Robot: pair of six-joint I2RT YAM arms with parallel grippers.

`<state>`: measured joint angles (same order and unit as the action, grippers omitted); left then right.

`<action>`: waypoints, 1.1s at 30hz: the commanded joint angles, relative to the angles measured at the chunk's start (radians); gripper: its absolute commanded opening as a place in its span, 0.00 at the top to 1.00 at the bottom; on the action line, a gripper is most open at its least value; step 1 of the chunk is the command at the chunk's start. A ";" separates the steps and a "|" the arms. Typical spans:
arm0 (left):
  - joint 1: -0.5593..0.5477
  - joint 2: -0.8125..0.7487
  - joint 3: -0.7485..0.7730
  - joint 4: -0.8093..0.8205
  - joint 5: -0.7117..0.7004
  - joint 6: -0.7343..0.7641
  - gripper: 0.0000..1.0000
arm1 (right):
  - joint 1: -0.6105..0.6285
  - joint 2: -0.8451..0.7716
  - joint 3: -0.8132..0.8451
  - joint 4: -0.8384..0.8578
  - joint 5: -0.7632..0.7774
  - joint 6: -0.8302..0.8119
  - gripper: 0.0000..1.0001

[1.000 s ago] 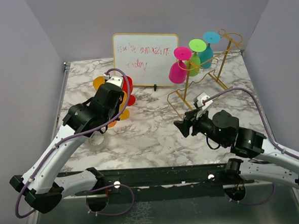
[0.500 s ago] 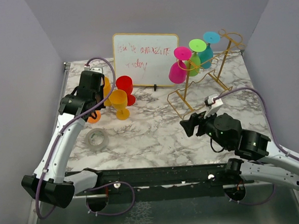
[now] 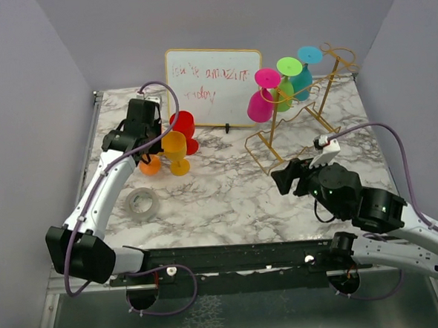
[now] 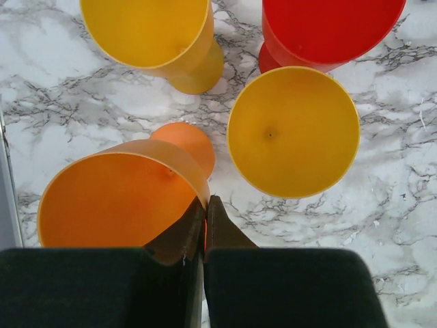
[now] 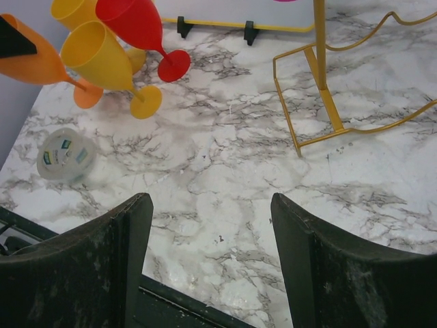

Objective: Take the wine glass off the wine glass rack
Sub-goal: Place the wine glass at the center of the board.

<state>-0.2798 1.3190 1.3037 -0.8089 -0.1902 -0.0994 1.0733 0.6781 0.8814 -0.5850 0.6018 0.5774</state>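
The gold wire wine glass rack [image 3: 309, 114] stands at the back right, its base also in the right wrist view [image 5: 321, 75]. Upside down on its rails hang a pink wine glass [image 3: 260, 106], a green one [image 3: 284, 93] and a teal one [image 3: 303, 77]. My left gripper [image 3: 145, 142] is at the back left, shut on the rim of an orange wine glass [image 4: 123, 198], which leans with its foot [image 5: 89, 96] at the table. My right gripper [image 5: 212, 205] hovers open over bare marble in front of the rack, holding nothing.
A yellow glass [image 3: 175, 148], a red glass [image 3: 183, 125] and another yellow glass [image 4: 157, 34] stand close by the orange one. A tape roll [image 3: 142, 204] lies near the front left. A white dry-erase board [image 3: 214, 76] stands at the back.
My left arm swung left and back with the orange glass, bringing it down beside the other glasses. My right gripper opened wider and drifted slightly right.
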 commanded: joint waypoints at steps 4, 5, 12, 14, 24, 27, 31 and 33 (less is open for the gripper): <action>0.014 0.054 -0.033 0.120 0.066 0.000 1.00 | 0.001 -0.011 0.008 -0.028 0.031 0.046 0.25; 0.014 0.060 -0.040 0.131 0.059 -0.002 1.00 | 0.001 -0.016 0.005 -0.029 0.033 0.049 0.25; 0.016 0.075 -0.114 0.204 0.011 -0.034 1.00 | 0.000 -0.046 0.008 -0.061 0.049 0.075 0.25; 0.016 0.080 -0.133 0.220 -0.007 -0.031 1.00 | 0.001 -0.047 0.012 -0.073 0.050 0.086 0.25; 0.019 0.086 -0.149 0.232 -0.023 -0.022 0.93 | 0.001 -0.025 0.014 -0.077 0.037 0.102 0.25; 0.019 0.081 -0.149 0.226 -0.025 -0.023 0.86 | 0.001 -0.022 0.014 -0.073 0.038 0.100 0.25; 0.024 0.074 -0.142 0.211 -0.043 -0.026 0.74 | 0.001 -0.021 0.013 -0.070 0.040 0.099 0.25; 0.025 0.075 -0.136 0.202 -0.043 -0.025 0.71 | 0.001 -0.022 0.009 -0.068 0.042 0.099 0.25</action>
<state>-0.2653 1.4044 1.1683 -0.5991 -0.2020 -0.1196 1.0733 0.6556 0.8833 -0.6388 0.6163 0.6624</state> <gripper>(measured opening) 0.260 0.753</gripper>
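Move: The left gripper still pinches the orange glass by its rim, with the bowl to its left. The bare spot for the glass's foot lies about 4 cm ahead, 3 cm left and some 21 cm below. The near yellow glass stands 4 cm ahead and 5 cm right. The far yellow one is about 12 cm ahead and 4 cm left, the red one 12 cm ahead and 7 cm right. From the right hand, that spot is roughly 16 cm ahead and 36 cm left. Bring the left gripper down about 5 cm and forward some 3 cm, keeping its pinch on the orange glass's rim, to set the foot on the table beside the near yellow glass. Then hold still there and open the fingers about a quarter, one inside the bowl and one outside, to free the rim. ##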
